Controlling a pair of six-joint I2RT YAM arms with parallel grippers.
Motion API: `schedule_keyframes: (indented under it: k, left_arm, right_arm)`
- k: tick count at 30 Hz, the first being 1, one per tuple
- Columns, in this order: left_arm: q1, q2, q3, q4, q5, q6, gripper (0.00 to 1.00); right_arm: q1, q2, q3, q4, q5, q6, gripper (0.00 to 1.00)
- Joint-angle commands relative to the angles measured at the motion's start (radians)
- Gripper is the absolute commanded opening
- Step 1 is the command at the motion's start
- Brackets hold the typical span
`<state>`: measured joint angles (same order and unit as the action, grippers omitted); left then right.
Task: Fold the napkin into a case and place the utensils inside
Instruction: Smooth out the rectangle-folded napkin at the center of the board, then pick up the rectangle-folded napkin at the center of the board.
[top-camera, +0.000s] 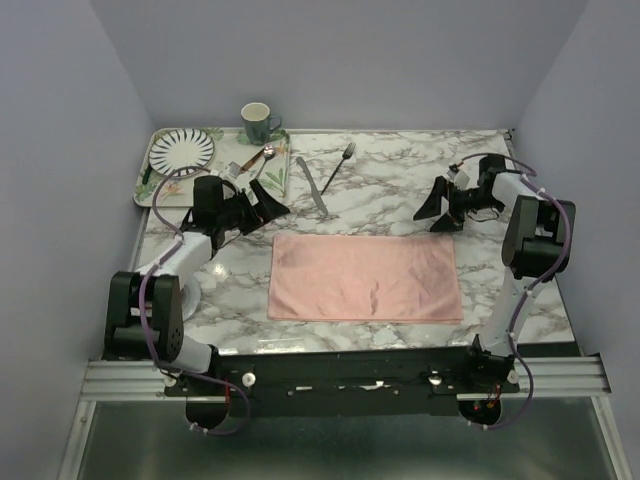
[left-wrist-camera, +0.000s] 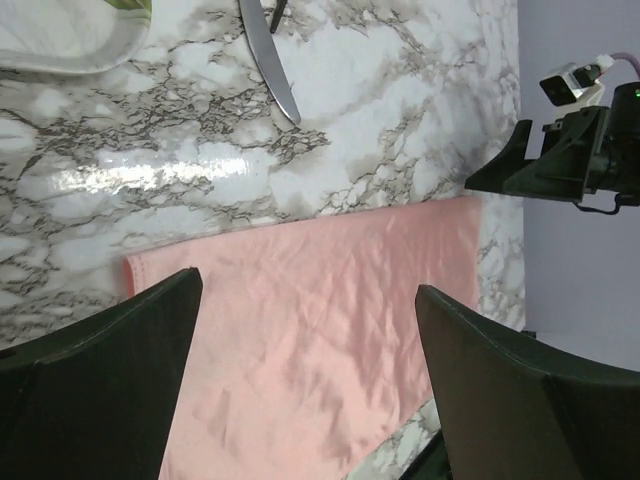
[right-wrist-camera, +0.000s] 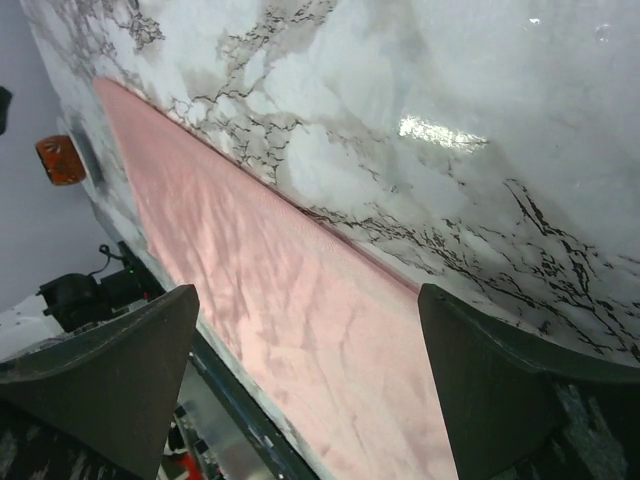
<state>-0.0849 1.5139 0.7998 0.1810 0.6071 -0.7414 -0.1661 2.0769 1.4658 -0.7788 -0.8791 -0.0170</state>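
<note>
The salmon-pink napkin (top-camera: 365, 277) lies flat as a wide rectangle on the marble table, near the front edge; it fills the lower part of the left wrist view (left-wrist-camera: 320, 330) and the right wrist view (right-wrist-camera: 290, 320). Behind it lie the silver knife (top-camera: 312, 186), whose blade tip shows in the left wrist view (left-wrist-camera: 272, 65), and the silver fork (top-camera: 338, 166). My left gripper (top-camera: 268, 202) hovers open off the napkin's far left corner. Off the far right corner, my right gripper (top-camera: 436, 212) is open too. Neither holds anything.
A tray (top-camera: 160, 190) at the back left holds a striped plate (top-camera: 182, 151), a spoon (top-camera: 262, 155) and a brown-handled utensil (top-camera: 248, 162). A green mug (top-camera: 258, 123) stands on the tray. Purple walls close in three sides.
</note>
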Motion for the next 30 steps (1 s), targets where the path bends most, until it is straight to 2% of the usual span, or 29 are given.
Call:
schedule_keyframes:
  k: [1, 3, 4, 5, 6, 9, 13, 15, 22, 30]
  left_arm:
    - [0.007, -0.167, 0.013, -0.467, -0.161, 0.215, 0.93]
    - [0.002, -0.205, 0.009, -0.575, -0.182, 0.247, 0.83]
    - [-0.006, -0.208, 0.007, -0.61, -0.252, 0.247, 0.74]
    - [-0.015, -0.196, 0.013, -0.697, -0.289, 0.249, 0.57]
    - [-0.028, -0.187, 0.018, -0.731, -0.314, 0.251, 0.54]
    - [-0.051, -0.221, -0.017, -0.735, -0.418, 0.217, 0.5]
    - [-0.186, -0.215, -0.017, -0.73, -0.506, 0.215, 0.49]
    - [-0.216, -0.198, -0.014, -0.726, -0.542, 0.212, 0.49]
    - [-0.248, -0.117, 0.022, -0.722, -0.593, 0.197, 0.5]
    - [-0.312, -0.075, 0.03, -0.7, -0.581, 0.22, 0.52]
  right_arm:
    - [-0.004, -0.118, -0.007, -0.062, 0.114, -0.096, 0.98]
    - [-0.003, -0.162, -0.056, -0.06, 0.153, -0.119, 0.98]
    - [-0.003, -0.208, -0.074, -0.057, 0.166, -0.124, 0.98]
    - [0.002, -0.228, -0.096, -0.051, 0.179, -0.124, 0.98]
    - [0.005, -0.25, -0.135, -0.039, 0.193, -0.121, 0.98]
    - [0.03, -0.33, -0.197, -0.011, 0.255, -0.103, 0.98]
    - [0.042, -0.405, -0.286, 0.013, 0.29, -0.086, 0.98]
    - [0.043, -0.417, -0.297, -0.002, 0.31, -0.09, 0.98]
    - [0.043, -0.478, -0.355, -0.056, 0.381, -0.135, 0.98]
    - [0.042, -0.506, -0.369, -0.097, 0.437, -0.169, 0.98]
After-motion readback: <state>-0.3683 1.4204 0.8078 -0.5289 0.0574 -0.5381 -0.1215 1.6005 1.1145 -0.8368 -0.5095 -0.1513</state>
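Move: The napkin's left edge, at its middle, lies about 13 cm back from my left hand, 2 cm to its left and 11 cm below. The knife is some 12 cm ahead and 12 cm right of that hand, and the spoon is about 17 cm ahead and 1 cm left. From my right hand, the middle of the napkin's right edge is about 14 cm back, 7 cm right and 4 cm down; the far right corner is only 2 cm back and 6 cm right. I lift my left hand slightly, then draw it about 12 cm back and sink it 9 cm to the napkin's left edge, tipping the fingers some 40 degrees towards straight down and closing them to about half. My right hand, wide open, rises and draws back roughly 10 cm over the napkin's right part, drifting a little right and tipping steeper, then dips part-way. ##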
